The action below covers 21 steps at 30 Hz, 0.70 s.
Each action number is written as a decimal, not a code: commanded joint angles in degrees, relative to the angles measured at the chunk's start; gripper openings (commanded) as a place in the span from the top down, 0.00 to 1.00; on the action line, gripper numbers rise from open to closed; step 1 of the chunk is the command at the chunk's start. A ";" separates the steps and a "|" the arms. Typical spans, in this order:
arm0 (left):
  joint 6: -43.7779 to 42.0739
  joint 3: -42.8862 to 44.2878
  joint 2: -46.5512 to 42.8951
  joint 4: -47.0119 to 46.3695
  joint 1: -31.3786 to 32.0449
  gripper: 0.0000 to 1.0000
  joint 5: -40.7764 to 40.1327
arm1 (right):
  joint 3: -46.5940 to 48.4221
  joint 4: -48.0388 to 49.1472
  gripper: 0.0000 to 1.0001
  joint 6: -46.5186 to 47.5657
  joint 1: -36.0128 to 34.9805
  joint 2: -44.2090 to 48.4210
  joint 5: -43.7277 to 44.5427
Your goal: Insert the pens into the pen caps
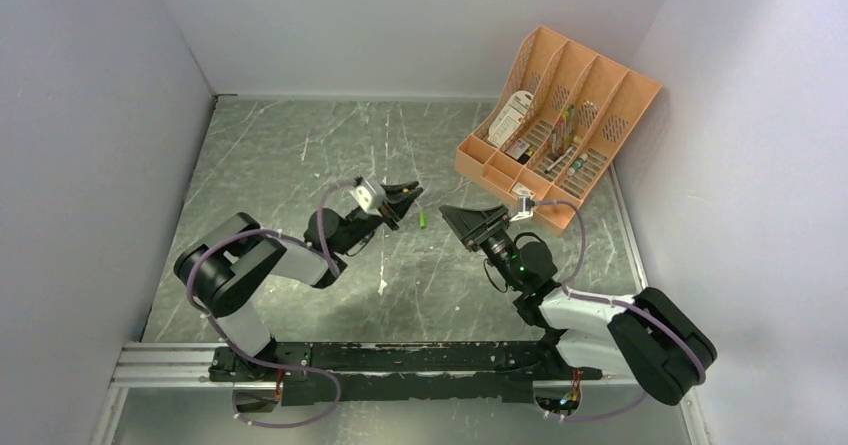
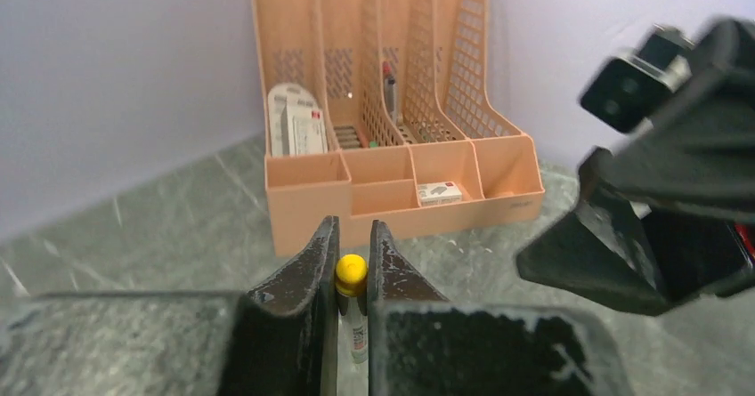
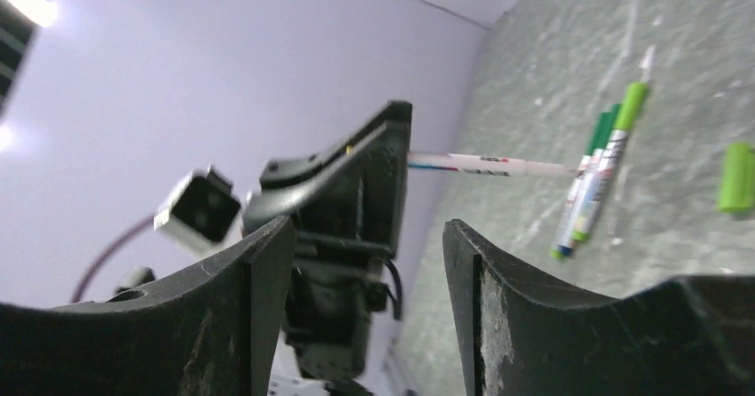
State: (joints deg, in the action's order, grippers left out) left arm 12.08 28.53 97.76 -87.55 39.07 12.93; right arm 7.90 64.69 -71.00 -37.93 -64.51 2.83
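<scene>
My left gripper [image 2: 353, 229] is shut on a pale pen [image 2: 358, 332] whose end carries a yellow cap [image 2: 351, 273] between the fingertips. In the top view this gripper [image 1: 408, 198] hovers mid-table, facing my right gripper [image 1: 456, 216] a short gap away. The right gripper [image 3: 367, 227] stands open with nothing between its fingers. A loose green pen cap [image 1: 424, 220] lies on the table between the two grippers, and the same cap [image 3: 737, 178] shows in the right wrist view. Three pens with green caps [image 3: 598, 169] lie side by side on the table. The held pale pen [image 3: 485, 163] shows just behind the left gripper's finger.
An orange organizer [image 1: 480, 160] with mixed stationery stands at the back right, its front wall [image 2: 312, 209] close ahead of the left gripper. Grey walls enclose the marbled table [image 1: 300, 155] on three sides. The arm bases sit on a rail [image 1: 400, 357] at the near edge.
</scene>
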 commanded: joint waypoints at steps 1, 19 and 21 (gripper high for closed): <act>-29.05 -0.23 -2.14 -16.33 5.42 0.93 -2.70 | 0.63 13.58 0.39 -12.97 0.15 -4.04 2.04; -39.21 0.63 -9.87 -16.37 10.86 0.93 2.72 | 4.25 39.71 0.36 -48.00 -0.04 -30.01 0.59; -38.87 0.44 -10.12 -16.36 11.22 0.93 3.45 | 6.43 39.81 0.36 -49.54 -0.04 -30.95 -0.13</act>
State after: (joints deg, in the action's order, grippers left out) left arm -26.15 28.82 88.99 -88.33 49.36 12.69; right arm 10.48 87.59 -115.11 -37.95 -94.32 3.84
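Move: The left fingers hold the pen near its yellow end, its middle about 5 cm below them. From the empty right hand, that pen's middle is roughly 7 cm ahead, 6 cm left and 5 cm lower. The loose lime-green cap lies on the table, some 20 cm below both hands: about 7 cm ahead and 5 cm left of the right hand, or 1 cm ahead and 2 cm right of the left hand. Lift the left gripper about 7 cm while drawing it back some 5 cm and a little left, tipping its fingers up so the still-pinched pen swings from tip-down to tip-forward. Meanwhile roll the wide-open right gripper some 45 degrees, its left side rising; let it rise slightly, then dip and ease forward and left beneath the pen, not touching it. ##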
